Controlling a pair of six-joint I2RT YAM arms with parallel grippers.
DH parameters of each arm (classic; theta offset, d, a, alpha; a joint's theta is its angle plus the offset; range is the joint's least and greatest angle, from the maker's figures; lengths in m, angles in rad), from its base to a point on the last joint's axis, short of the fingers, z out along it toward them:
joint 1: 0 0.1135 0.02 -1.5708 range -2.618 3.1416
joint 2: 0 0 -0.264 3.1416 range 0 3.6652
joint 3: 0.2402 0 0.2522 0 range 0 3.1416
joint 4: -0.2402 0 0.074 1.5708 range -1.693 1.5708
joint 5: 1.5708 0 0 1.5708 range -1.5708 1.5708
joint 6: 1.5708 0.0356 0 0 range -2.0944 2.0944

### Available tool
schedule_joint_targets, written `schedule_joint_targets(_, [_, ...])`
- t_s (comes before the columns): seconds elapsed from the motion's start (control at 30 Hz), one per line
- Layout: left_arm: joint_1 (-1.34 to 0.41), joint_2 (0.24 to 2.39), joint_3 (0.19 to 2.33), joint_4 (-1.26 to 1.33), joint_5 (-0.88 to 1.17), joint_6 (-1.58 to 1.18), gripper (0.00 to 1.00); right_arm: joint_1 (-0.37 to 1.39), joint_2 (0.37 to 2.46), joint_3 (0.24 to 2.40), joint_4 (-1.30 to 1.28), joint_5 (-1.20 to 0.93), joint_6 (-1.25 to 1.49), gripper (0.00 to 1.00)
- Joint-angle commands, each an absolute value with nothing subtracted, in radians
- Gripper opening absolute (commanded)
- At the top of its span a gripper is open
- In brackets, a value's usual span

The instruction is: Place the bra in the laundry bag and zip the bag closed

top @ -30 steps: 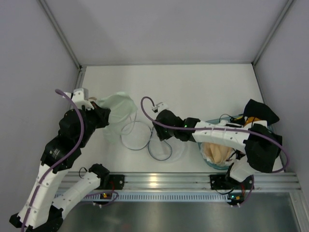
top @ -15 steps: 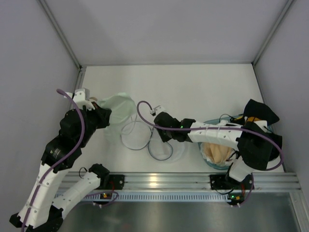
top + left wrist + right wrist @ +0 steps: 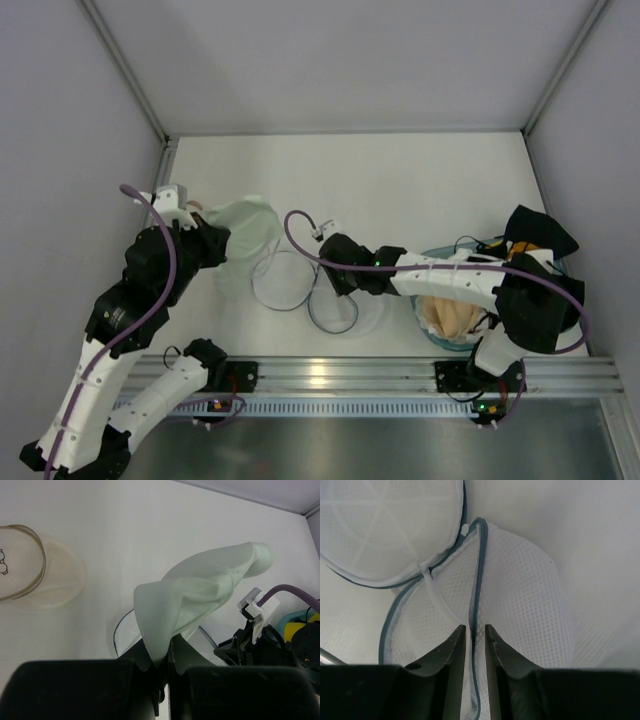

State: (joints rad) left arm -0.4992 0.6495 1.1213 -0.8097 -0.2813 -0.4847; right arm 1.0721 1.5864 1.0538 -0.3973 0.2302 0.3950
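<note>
The bra (image 3: 245,228) is pale green cloth; it hangs from my left gripper (image 3: 213,243), lifted above the table left of the bag. In the left wrist view my left gripper (image 3: 167,652) is shut on the bra's lower edge (image 3: 200,590). The laundry bag (image 3: 335,305) is white mesh with dark hoop rims and lies open and flattened at the table's middle front. My right gripper (image 3: 332,283) is on it. In the right wrist view my right gripper (image 3: 476,630) is closing on the bag's blue-grey zipper edge (image 3: 478,575), with mesh (image 3: 520,595) on both sides. The bag's hoop (image 3: 122,630) shows below the bra.
A blue basket (image 3: 428,335) with beige garments stands at the front right by the right arm. A black garment (image 3: 540,232) lies behind it. A round beige mesh cup (image 3: 30,570) lies on the table near my left gripper. Grey walls close three sides.
My right gripper has moved a little lower over the bag's rim. The bra in my left gripper has sunk slightly.
</note>
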Motion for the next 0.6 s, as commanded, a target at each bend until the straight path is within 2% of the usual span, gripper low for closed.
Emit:
schedule_joint_targets(0.0, [-0.499,0.630,1.120,-0.802,-0.272,-0.469,0.00,1.098,1.594,1.061,-0.432,0.288,0.391,0.22])
schedule_joint_targets(0.03, [-0.500,0.626,1.120,-0.802,-0.246,-0.466,0.00,1.098,1.598,1.063,-0.436,0.305,0.388,0.17])
schedule_joint_targets(0.07, [-0.499,0.623,1.123,-0.801,-0.233,-0.465,0.00,1.098,1.600,1.069,-0.442,0.317,0.384,0.00])
schedule_joint_targets(0.27, [-0.500,0.637,1.118,-0.801,-0.022,-0.381,0.00,1.097,1.533,1.118,-0.470,0.423,0.393,0.00])
schedule_joint_targets(0.57, [-0.499,0.661,1.068,-0.758,0.109,-0.397,0.00,1.071,1.379,1.066,-0.263,0.356,0.463,0.00])
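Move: The laundry bag's teal rim already lies between my right fingertips, about 1 cm to the right and 1 cm below. The laundry basket stands some 34 cm right of that hand and about 1 cm nearer. From my left hand, which holds the bra high, the bag's mouth is roughly 23 cm right, 2 cm back and 26 cm down; the bag's open flap lies about 10 cm right, 2 cm ahead and 27 cm down. My right fingers shut and pinch the bag's teal rim while the hand slips some 2 cm to the right; then I lift it about 6 cm, easing slightly forward and back to the left. Meanwhile my left hand keeps its grip on the bra and carries it about 5 cm right towards the bag's mouth, drawing back and sinking a little, with the wrist swinging roughly 20 degrees clockwise. ##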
